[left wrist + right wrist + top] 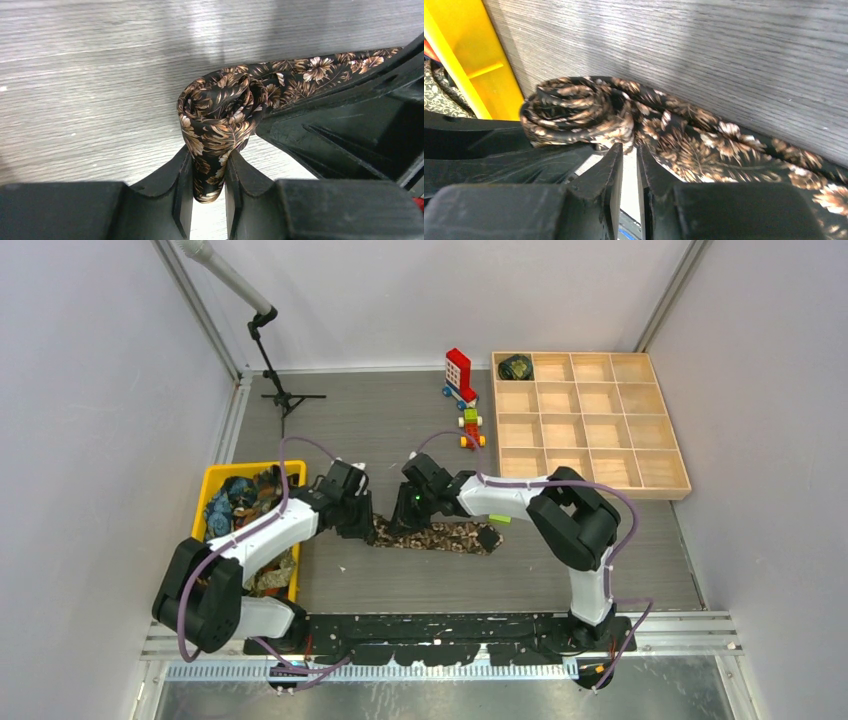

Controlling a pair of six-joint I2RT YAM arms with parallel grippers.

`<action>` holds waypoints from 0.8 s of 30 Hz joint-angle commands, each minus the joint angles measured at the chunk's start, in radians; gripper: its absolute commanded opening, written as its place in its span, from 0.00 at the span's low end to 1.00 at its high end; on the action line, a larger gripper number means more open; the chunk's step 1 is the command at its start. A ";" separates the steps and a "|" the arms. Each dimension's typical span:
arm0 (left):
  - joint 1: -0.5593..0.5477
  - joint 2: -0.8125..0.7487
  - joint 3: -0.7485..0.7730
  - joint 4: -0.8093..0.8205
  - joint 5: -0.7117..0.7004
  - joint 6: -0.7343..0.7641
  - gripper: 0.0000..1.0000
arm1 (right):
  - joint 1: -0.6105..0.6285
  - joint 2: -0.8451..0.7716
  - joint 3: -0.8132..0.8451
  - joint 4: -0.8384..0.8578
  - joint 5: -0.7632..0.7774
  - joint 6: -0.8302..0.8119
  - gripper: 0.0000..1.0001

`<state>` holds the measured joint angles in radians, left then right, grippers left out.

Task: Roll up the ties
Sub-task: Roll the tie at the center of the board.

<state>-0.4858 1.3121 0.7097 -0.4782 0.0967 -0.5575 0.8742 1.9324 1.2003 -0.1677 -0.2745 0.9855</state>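
A brown-tan-black leaf-patterned tie (450,536) lies on the grey table between the arms, its left end wound into a small roll (217,107). My left gripper (209,156) is shut on the lower part of that roll, with fabric pinched between its fingers. From the other side, my right gripper (629,148) is nearly closed, and its empty tips are at the tie's fabric (684,135) just beside the roll (569,107). In the top view the left gripper (362,523) and right gripper (408,520) meet at the tie's left end. More ties fill the yellow bin (212,480).
A wooden grid tray (590,495) at the right holds one dark rolled bundle (516,367) in its far left cell. Red-and-white toy bricks (459,375) and a small toy (470,428) stand beside it. A small green block (500,519) lies near the tie. A microphone stand (280,390) is at the back left.
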 commanded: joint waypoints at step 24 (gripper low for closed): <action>-0.243 0.231 0.299 -0.350 -0.634 -0.022 0.19 | -0.286 -0.524 -0.233 -0.204 0.153 -0.055 0.25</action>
<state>-0.6903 1.5017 0.9485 -0.7662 -0.4145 -0.5526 0.6292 1.4956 0.9909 -0.3065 -0.1684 0.9623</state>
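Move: Just ahead of the left fingers, which grip its near edge, sits the rolled part of the tie, about 2 cm farther out and 1 cm lower. From that hand the tie's black-patched end lies roughly 24 cm right and 1 cm back; the yellow bin's middle is some 25 cm left and 1 cm back. From the right hand the roll is about 3 cm left and 2 cm ahead, and the green block about 21 cm right, 2 cm ahead. Keeping its pinch on the roll, the left hand turns it some 30 degrees in place of its own, fingertips swinging to the left, while shifting about 3 cm left and a little forward. The right hand, nearly shut throughout, waits briefly beside the roll, then comes free and sweeps about 12 cm right, rising and reaching somewhat forward as it turns clockwise. ##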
